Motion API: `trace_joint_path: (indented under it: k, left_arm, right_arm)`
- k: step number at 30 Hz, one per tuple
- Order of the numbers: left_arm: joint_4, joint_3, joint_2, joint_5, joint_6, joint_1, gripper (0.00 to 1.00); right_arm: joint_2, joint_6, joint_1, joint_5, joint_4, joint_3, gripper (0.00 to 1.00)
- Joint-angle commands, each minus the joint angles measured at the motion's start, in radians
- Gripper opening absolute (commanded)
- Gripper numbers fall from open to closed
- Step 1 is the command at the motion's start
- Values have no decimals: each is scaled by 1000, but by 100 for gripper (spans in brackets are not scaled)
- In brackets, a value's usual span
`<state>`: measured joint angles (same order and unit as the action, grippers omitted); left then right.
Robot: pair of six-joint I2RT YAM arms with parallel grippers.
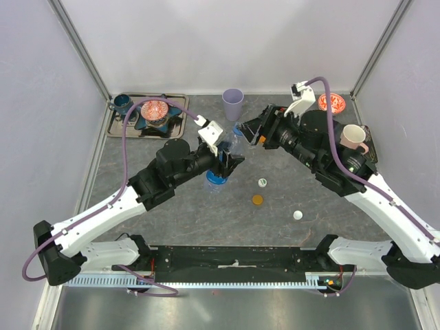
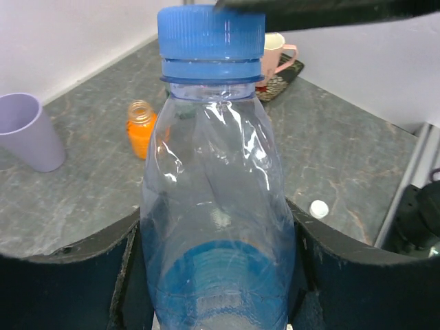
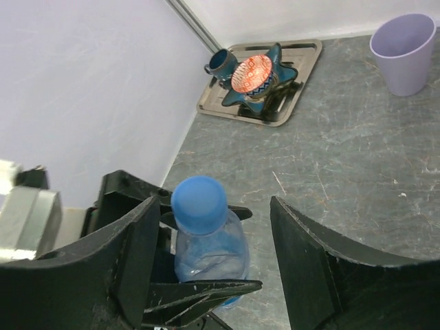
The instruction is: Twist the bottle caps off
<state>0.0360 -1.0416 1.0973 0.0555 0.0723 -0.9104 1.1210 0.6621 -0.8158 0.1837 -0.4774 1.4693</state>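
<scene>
My left gripper (image 1: 223, 165) (image 2: 214, 275) is shut on the body of a translucent blue bottle (image 1: 218, 177) (image 2: 213, 179) (image 3: 210, 254) and holds it off the table. Its blue cap (image 2: 211, 33) (image 3: 199, 201) sits on the neck. My right gripper (image 1: 249, 132) (image 3: 213, 234) stands open around that cap, which lies nearer the left finger without touching either. A short orange bottle (image 2: 141, 127) stands uncapped behind. Loose on the table lie a white-and-green cap (image 1: 262, 182), an orange cap (image 1: 257, 200) and a white cap (image 1: 298, 215) (image 2: 318, 208).
A lilac cup (image 1: 232, 103) (image 2: 24, 130) (image 3: 404, 51) stands at the back middle. A metal tray (image 1: 175, 127) (image 3: 306, 65) at the back left holds a star-shaped bowl and a dark cup. At the back right are a red bowl (image 1: 331, 103) and a pink mug (image 1: 353, 137) (image 2: 278, 51).
</scene>
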Motion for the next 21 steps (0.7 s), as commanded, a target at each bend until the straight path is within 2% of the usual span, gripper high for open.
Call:
trace_joint_path:
  k: [1,7,18,21]
  left_arm:
    - [-33,-5,-19,-181,-100,-35,45]
    - [-31,-5,-13,-181,-109,-50,44]
    - [-33,-8,-14,-178,-111,-54,44]
    - [-61,-8,-11,-172,-106,-54,43]
  right_arm:
    - [28,14,0,37,8,28,71]
    - [51,11,0,42,40,28,70]
    - [77,17,0,16,71,-3,52]
    - [85,19,0,0,79,-23,44]
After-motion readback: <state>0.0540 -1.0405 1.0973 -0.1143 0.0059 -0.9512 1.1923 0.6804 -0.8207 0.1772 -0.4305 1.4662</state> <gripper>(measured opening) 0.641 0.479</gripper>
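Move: The blue cap, on the bottle held upright in the left hand, lies about 1 cm ahead, 1 cm left and 1 cm below the open right hand. It is about 9 cm above the left hand, 1 cm ahead and 1 cm right. From the right hand, the orange bottle stands some 17 cm ahead, 7 cm right; the purple cup about 26 cm ahead, 5 cm left; both nearly 40 cm below. Right hand eases 3 cm left, forward and down, closing around the cap; left carries the bottle 1.5 cm forward-left. ##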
